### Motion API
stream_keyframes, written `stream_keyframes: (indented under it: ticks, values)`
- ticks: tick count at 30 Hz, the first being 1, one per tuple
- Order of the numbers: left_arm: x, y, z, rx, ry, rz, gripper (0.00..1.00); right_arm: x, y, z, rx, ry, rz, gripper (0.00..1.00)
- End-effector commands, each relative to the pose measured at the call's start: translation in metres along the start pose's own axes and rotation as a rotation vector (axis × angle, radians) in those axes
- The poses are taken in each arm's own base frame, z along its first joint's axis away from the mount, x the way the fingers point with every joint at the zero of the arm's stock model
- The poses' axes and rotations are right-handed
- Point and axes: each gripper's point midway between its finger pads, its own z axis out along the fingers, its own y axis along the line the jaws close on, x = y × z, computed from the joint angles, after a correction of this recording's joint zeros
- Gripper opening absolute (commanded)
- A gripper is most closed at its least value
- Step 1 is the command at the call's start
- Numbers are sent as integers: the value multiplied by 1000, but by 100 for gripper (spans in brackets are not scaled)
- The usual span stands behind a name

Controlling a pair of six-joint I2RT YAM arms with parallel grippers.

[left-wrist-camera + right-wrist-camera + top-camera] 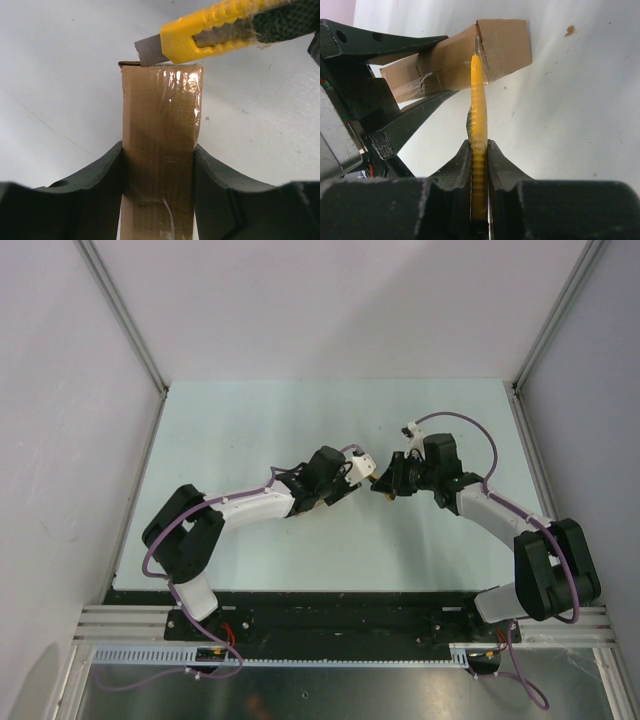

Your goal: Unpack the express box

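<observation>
The express box (160, 115) is a brown cardboard box sealed with clear tape, and my left gripper (159, 155) is shut on its two sides, holding it above the table. My right gripper (479, 150) is shut on the yellow utility knife (478, 105). The knife's blade (150, 52) touches the taped far end of the box. In the right wrist view the box (450, 55) sticks out past the left gripper's fingers (410, 120), with the knife edge-on against its end. From the top view both grippers meet mid-table, left gripper (360, 468) and right gripper (388, 483).
The pale table top (330, 410) lies beneath both arms. White walls with metal frame posts (120, 315) close in the left, back and right sides. The arm bases (200, 600) stand at the near edge.
</observation>
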Motion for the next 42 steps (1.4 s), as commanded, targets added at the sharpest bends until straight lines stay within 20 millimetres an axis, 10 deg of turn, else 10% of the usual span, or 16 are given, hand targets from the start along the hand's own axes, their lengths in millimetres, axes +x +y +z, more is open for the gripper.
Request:
stream_keyframes:
  ticks: [1, 36, 42]
  values:
    - [69, -30, -7, 96, 225, 2, 15, -19, 12, 3, -28, -41, -39, 0]
    - [70, -11, -8, -2, 214, 56, 9, 48, -3, -20, 46, 276, 32, 0]
    - [38, -6, -15, 37, 112, 1, 54, 12, 2, -31, 71, 126, 17, 0]
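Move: The cutter is already in the right hand, its blade at the far end of the box's taped end edge, which lies about 3 cm ahead of that hand, 5 cm to its left and 4 cm lower. The box's middle is some 12 cm left, 2 cm back and 7 cm lower, with the left gripper's fingertips about 10 cm left and 1 cm back, 4 cm lower. From the left hand, the taped edge is about 4 cm ahead, 5 cm right, roughly level. Backwards and down, slowly at first, the right hand draws the cutter along the box's end edge and off its near side, about 4.5 cm back, 3 cm lower and slightly right, while the hand tips some 15 degrees further down. The blade comes free of the cardboard; the right fingers keep the cutter and the left ones keep pinching the box almost still. ##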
